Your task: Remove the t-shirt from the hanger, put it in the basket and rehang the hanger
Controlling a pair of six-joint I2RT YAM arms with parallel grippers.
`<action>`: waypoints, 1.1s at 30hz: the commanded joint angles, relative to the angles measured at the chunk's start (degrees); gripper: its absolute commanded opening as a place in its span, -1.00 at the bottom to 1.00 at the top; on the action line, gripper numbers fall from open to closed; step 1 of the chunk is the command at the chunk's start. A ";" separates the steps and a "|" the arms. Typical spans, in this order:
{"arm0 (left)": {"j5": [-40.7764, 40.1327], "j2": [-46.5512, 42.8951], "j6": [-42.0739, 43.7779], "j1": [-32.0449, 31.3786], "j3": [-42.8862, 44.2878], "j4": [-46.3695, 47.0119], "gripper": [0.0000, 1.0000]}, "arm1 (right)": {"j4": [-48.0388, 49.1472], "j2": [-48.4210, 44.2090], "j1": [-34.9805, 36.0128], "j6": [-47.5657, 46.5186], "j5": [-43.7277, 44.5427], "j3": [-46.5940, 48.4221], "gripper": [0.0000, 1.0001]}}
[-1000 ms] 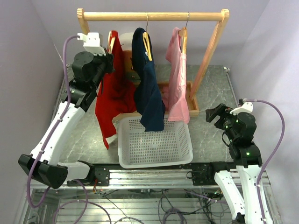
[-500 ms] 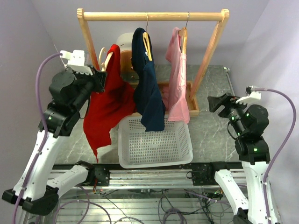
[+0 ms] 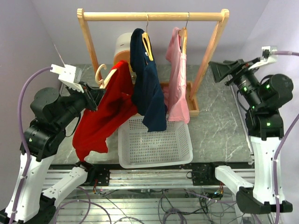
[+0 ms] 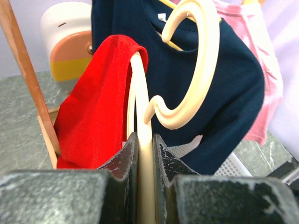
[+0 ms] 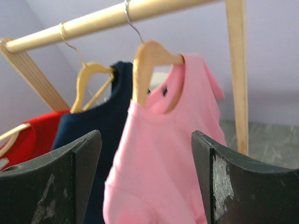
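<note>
A red t-shirt (image 3: 105,116) hangs on a cream hanger (image 3: 99,73) that is off the rail (image 3: 154,16), left of the rack. My left gripper (image 3: 93,95) is shut on one arm of this hanger. In the left wrist view the hanger arm (image 4: 145,177) sits between the closed jaws of my left gripper (image 4: 145,144), with the hook (image 4: 201,70) free above and the red t-shirt (image 4: 93,121) draped to the left. My right gripper (image 3: 216,70) is open and empty, raised at the right. In the right wrist view it (image 5: 145,135) faces the pink t-shirt (image 5: 163,154).
A navy t-shirt (image 3: 147,88) and a pink t-shirt (image 3: 176,84) hang on hangers on the wooden rail. A white mesh basket (image 3: 187,149) stands on the table under them. A white and orange round appliance (image 3: 124,49) stands behind the rack.
My left arm has carried the hanger with the red t-shirt off the rail, toward the front. My right arm has risen and turned toward the rack.
</note>
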 commanded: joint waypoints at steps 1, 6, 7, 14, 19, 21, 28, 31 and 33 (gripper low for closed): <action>6.49 -1.82 -2.11 0.03 -0.57 1.92 -0.86 | 0.03 5.89 -0.07 -0.10 -5.12 8.65 0.55; 10.13 -1.91 -2.73 0.07 -1.92 4.38 -0.86 | -2.60 14.30 1.33 -1.43 -5.00 20.06 0.56; 10.50 -1.80 -2.68 0.07 -1.93 4.58 -0.86 | -3.79 16.14 1.89 -2.17 -4.10 22.76 0.57; 12.96 -1.43 -2.53 0.03 -4.57 6.52 -0.87 | -16.42 31.97 4.18 -7.20 5.80 47.22 0.80; 16.26 -2.10 -2.07 0.03 -5.09 7.44 -0.87 | -7.80 27.40 4.09 -8.85 3.98 38.39 0.99; 17.04 -1.92 -0.87 0.03 -3.58 5.21 -0.86 | -2.14 22.56 4.09 -9.45 1.04 29.75 0.99; 22.27 -0.32 1.26 0.03 -0.53 -0.75 -0.86 | -7.27 22.42 13.63 -11.19 2.30 25.18 0.99; 21.46 -1.04 0.85 0.10 -1.08 -0.19 -0.87 | -10.71 27.00 37.96 -20.76 28.29 32.23 0.99; 19.40 -1.77 0.57 0.09 -1.45 0.02 -0.86 | -13.65 33.71 49.26 -25.13 40.88 39.40 0.99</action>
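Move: The right gripper is empty; the red t-shirt's upper end, on the hanger's far arm, lies about 27 cm to its left, some 2 cm ahead and 7 cm lower. The pink t-shirt hangs some 11 cm ahead, 8 cm left and 15 cm below, with the navy t-shirt 10 cm farther left at the same depth and height. From the left gripper, already holding the hanger, that red end is roughly 8 cm ahead, 6 cm right and level. The basket is 8 cm back, 16 cm right and 38 cm below. Lift the right gripper and push it forward about 10 cm each while opening the fingers fully, then pull back and down and swing fast to the left past the near side of the pink t-shirt, towards the red one. Meanwhile keep the left pinch on the hanger, easing it right, back and slightly down, turning clockwise some 20 degrees. ##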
